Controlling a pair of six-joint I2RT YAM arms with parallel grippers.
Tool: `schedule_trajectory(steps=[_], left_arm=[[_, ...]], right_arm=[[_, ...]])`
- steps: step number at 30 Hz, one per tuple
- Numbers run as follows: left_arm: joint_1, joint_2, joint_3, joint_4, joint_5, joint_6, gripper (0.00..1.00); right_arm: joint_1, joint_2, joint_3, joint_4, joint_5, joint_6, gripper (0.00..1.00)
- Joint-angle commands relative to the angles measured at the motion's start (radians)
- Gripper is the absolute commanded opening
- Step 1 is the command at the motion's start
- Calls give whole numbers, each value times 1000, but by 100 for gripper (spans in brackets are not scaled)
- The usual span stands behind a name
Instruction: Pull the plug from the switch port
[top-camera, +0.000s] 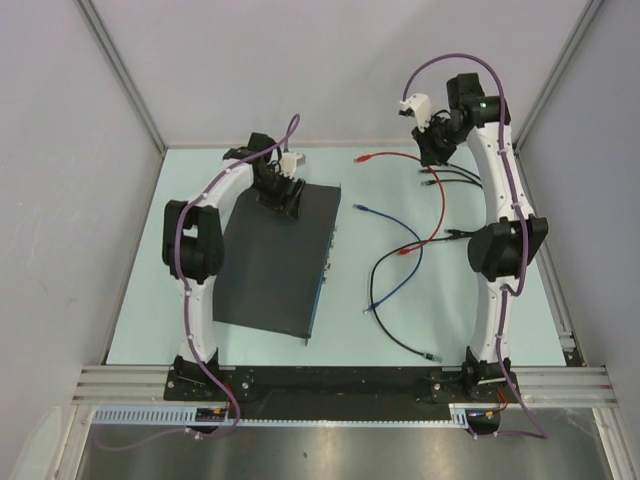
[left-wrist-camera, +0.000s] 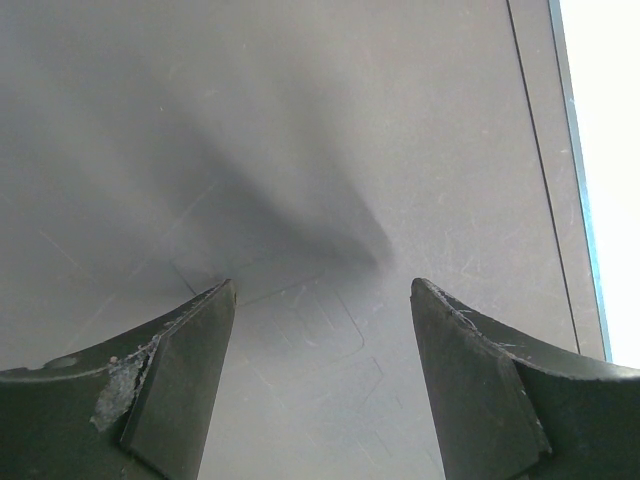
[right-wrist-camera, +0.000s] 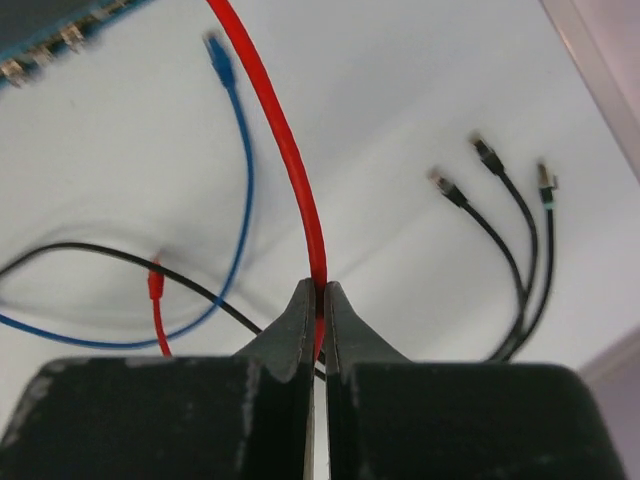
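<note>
The switch (top-camera: 270, 265) is a flat black box lying left of centre, its blue-grey socket face (top-camera: 327, 255) turned right. A corner of that face shows in the right wrist view (right-wrist-camera: 50, 25). My left gripper (top-camera: 281, 198) stands open over the far end of the switch top (left-wrist-camera: 300, 150), nothing between its fingers (left-wrist-camera: 190, 340). My right gripper (top-camera: 432, 150) is at the far right, shut on a red cable (right-wrist-camera: 290, 150) pinched at its fingertips (right-wrist-camera: 321, 290). One red plug (top-camera: 362, 158) hangs in the air apart from the switch. The other red end (right-wrist-camera: 155, 285) lies by a black cable.
A blue cable (top-camera: 405, 270) with a loose plug (right-wrist-camera: 213, 45) curves between switch and right arm. A long black cable (top-camera: 385, 320) loops toward the near edge. Three black plugs (right-wrist-camera: 490, 165) lie at the far right. Walls close the table's far, left and right sides.
</note>
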Motion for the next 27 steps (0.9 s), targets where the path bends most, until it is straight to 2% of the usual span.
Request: schedule_trajectory(steps=[1,5,6,11,15,20,27], left_arm=[[6,72,16,10,14,-10,79],[6,75,20,3,20,-11,79],[6,74,16,3,20,-11,79],[6,74,2,6,28,-22,79],[4,69,-12,7,46,-39,79],[4,48,-50,13,36,-34,79],[4,23,-98,23,29,-42,79]], right_arm=[[-49,-26,-49,-80,160,-178,0],[-119,30,17,-59,254,-324,0],[-151,44,22,-27,268,-383,0],[-243,141,-21,136,382,-467,0],[-258,245,-9,333,464,-470,0],[-223,334,-12,484,470,-442,0],[-176,339,-76,729,447,-340,1]])
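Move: The right hand, shut on the red cable, is taking it to the far black plugs, which lie about 11 cm ahead, 13 cm to its right and 22 cm below. The near black plugs lie some 8 cm back and 10 cm right, and the blue cable's far plug about level with the hand and 14 cm left, both just as far below. From the idle left hand the far black plugs are roughly 15 cm ahead, 44 cm right and 6 cm lower. Right hand swings the pinched red cable some 20 cm right, then down 15 cm and forward, towards the far black plugs. ##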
